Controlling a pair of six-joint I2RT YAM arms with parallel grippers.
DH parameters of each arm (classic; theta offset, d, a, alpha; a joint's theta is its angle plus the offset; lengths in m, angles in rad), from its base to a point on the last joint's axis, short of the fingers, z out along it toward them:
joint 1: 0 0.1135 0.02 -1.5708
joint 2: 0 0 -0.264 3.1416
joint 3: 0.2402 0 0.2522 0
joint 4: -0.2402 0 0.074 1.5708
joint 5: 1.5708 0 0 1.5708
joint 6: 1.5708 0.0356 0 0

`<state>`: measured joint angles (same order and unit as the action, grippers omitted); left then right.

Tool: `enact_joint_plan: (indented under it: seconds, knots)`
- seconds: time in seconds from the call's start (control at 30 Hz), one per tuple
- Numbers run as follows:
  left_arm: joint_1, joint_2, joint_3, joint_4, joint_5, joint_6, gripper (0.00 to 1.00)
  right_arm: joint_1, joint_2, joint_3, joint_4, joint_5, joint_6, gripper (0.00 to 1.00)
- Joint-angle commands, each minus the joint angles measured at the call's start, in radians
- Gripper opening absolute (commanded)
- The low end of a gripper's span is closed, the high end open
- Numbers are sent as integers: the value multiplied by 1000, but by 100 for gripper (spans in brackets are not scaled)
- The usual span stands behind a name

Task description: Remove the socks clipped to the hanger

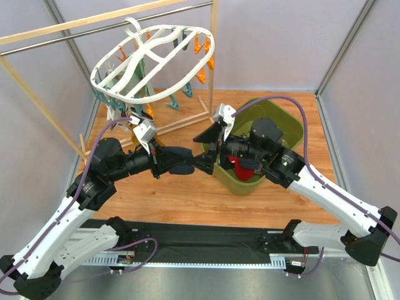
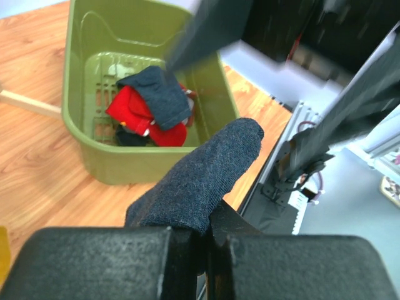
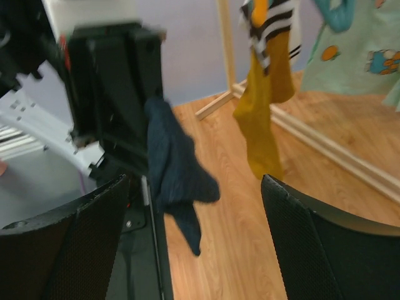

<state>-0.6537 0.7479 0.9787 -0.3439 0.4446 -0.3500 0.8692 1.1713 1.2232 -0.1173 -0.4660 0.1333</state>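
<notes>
My left gripper (image 2: 206, 230) is shut on a dark grey sock (image 2: 200, 175), which sticks out forward past its jaws. From above, that left gripper (image 1: 164, 160) and the sock (image 1: 182, 161) sit just left of the green bin (image 1: 294, 125). My right gripper (image 3: 194, 187) faces them with its fingers (image 3: 325, 244) spread wide and nothing between them; the dark sock (image 3: 172, 162) hangs just ahead of it. A mustard sock (image 3: 265, 119), a striped sock (image 3: 270, 25) and a mint printed sock (image 3: 356, 59) still hang from the white hanger (image 1: 156, 62).
The green bin (image 2: 87, 119) holds a red sock (image 2: 134, 109) and a dark one (image 2: 162, 94). A wooden and metal rail frame (image 1: 214, 69) carries the hanger. Orange clips (image 1: 200, 47) dangle from it. Grey walls close in both sides.
</notes>
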Motion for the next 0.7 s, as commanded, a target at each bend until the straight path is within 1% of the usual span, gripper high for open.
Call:
enact_joint_plan:
  seconds: [0.0,0.07,0.17,0.23,0.27,0.3,0.37,0.4,0.43,0.47,0.53,0.57,0.63,0.67]
  knots:
    - [2,-7,58,34,81,-47,0,4,-47,-97,71,-144,-34,87]
    - [2,-4,61,71,109,-72,0,10,-62,-126,74,-167,-35,87]
    - [2,2,60,129,150,-124,0,19,-64,-169,108,-155,-12,85]
    - [3,10,58,164,175,-156,0,25,-53,-186,157,-157,9,79]
    - [3,14,57,170,184,-164,0,25,-52,-191,174,-151,17,75]
    - [2,18,57,177,189,-178,0,25,-50,-195,183,-142,23,60]
    - [3,22,58,180,190,-187,0,25,-58,-224,214,-102,49,39]
    - [2,25,60,174,189,-193,0,24,-65,-240,258,-85,60,13]
    - [3,25,60,168,189,-192,3,24,-87,-261,283,-36,75,0]
    - [2,25,61,160,186,-190,14,24,-100,-296,301,-7,81,0]
    - [2,19,64,125,155,-176,37,13,-125,-315,315,45,88,0]
    - [3,15,67,106,135,-170,52,4,-146,-312,300,94,100,0]
    - [3,1,77,48,71,-141,61,-37,-162,-295,201,150,112,0]
    - [3,-4,80,30,50,-132,72,-54,-182,-286,159,217,115,0]
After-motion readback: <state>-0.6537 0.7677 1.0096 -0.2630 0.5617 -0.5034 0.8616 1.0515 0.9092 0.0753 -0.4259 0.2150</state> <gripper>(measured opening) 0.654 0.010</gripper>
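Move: The dark blue sock, still pinched in the left fingertips, has its middle about 4 cm to the right of the left hand and 3 cm below; from the open right hand it lies roughly 4 cm to the left, 3 cm back and 4 cm lower. The yellow sock hangs some 11 cm ahead of the left hand and 10 cm to its left. The green bin is about 19 cm to the right hand's right, 12 cm ahead and 30 cm below. Sink the open right gripper about 5.5 cm, easing 3 cm back to the free part of the dark blue sock, while the left gripper lifts the sock some 3 cm and draws slightly back and to the right. Shut the right fingers on the sock, then open the left to let go, and start the right hand forward and to its right. ##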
